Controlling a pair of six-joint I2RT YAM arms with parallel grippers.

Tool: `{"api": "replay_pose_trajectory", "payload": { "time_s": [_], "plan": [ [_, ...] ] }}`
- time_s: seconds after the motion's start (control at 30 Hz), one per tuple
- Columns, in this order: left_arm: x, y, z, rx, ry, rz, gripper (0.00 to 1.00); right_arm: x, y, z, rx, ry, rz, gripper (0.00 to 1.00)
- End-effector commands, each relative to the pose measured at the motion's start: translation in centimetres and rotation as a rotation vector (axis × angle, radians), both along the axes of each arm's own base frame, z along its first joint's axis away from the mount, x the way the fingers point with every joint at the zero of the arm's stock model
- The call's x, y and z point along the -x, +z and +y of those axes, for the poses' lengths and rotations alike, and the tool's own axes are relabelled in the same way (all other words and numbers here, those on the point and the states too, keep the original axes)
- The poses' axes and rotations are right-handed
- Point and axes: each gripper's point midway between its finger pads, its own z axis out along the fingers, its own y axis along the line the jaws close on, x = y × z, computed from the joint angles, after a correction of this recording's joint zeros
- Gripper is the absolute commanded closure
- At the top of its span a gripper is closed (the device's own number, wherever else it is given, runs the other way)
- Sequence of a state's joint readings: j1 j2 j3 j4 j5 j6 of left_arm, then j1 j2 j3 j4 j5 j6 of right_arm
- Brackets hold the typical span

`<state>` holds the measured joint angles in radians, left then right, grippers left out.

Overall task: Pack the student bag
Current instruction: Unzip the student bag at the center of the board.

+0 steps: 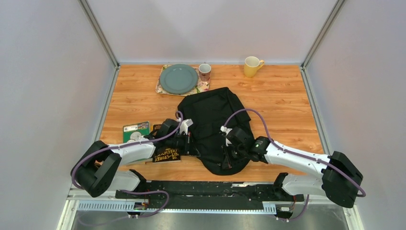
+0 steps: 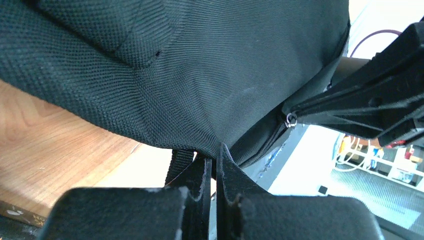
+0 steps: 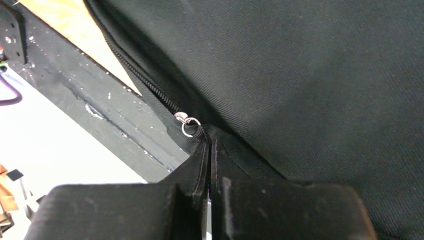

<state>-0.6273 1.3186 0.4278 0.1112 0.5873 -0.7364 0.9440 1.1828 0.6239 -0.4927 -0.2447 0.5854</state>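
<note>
The student bag [image 1: 210,120] is a large black fabric backpack lying in the middle of the wooden table, its rounded end towards the arms. My left gripper [image 1: 190,143] is at the bag's near left edge. In the left wrist view its jaws [image 2: 216,154] are shut, pinching the bag's lower fabric edge [image 2: 200,100] beside a strap [image 2: 176,162]. My right gripper [image 1: 229,149] is at the near right edge. Its jaws [image 3: 210,144] are shut at the zipper's end, right under the silver pull ring [image 3: 190,126], with bag fabric [image 3: 310,75] filling that view.
A green book [image 1: 136,130] and a black book with yellow lettering [image 1: 166,155] lie left of the bag, under the left arm. At the back stand a grey plate [image 1: 178,78] on a floral mat, a small mug [image 1: 205,71] and a yellow mug [image 1: 252,66].
</note>
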Motion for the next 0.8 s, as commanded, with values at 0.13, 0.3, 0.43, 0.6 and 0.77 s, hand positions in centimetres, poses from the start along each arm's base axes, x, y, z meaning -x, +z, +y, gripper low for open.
{"api": "replay_pose_trajectory", "payload": {
  "time_s": [0.13,0.3,0.43,0.6,0.77],
  "plan": [
    [-1.6,1.0,1.3,-0.051,-0.022,-0.095,1.0,-0.6,-0.6,-6.4,0.292,-0.156,-0.023,1.0],
    [-1.7,1.2,1.2,-0.052,-0.024,-0.085,0.99,-1.1,1.2,-5.3,0.197,-0.149,-0.081,1.0],
    [-0.9,2.8,0.3,0.035,-0.039,-0.042,0.61,0.0,2.9,-1.6,0.017,-0.043,-0.064,1.0],
    [-0.5,6.4,-1.1,0.201,-0.016,-0.051,0.26,1.5,2.9,1.1,-0.042,0.05,-0.031,1.0],
    [1.4,6.5,-1.2,0.214,0.017,0.006,0.25,2.0,2.6,3.1,-0.058,0.086,-0.032,1.0]
  ]
}}
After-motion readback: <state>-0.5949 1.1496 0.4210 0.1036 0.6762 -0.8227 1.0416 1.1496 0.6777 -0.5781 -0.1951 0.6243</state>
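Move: The zipper slider hangs right at the right fingertips, about 1 cm to the right hand's left and 1 cm below it, with its pull already pinched. The student bag's middle lies some 15 cm ahead of the right hand, 5 cm to its left and slightly below. From the left hand, shut on the bag's edge, the slider is about 11 cm right and 5 cm back, a little lower; the black book's middle is level with that hand, roughly 14 cm to its left and 4 cm below. Keeping the zipper pull pinched, the right hand draws it right and forward about 1.5 cm each while rising to some 3 cm, then swings back towards its base by over 3 cm, easing left and partly down again. The left hand keeps its hold on the bag's edge while lifting 1–2 cm, then opens its fingers wide, lets the cloth go and climbs clear to about 5 cm up. ##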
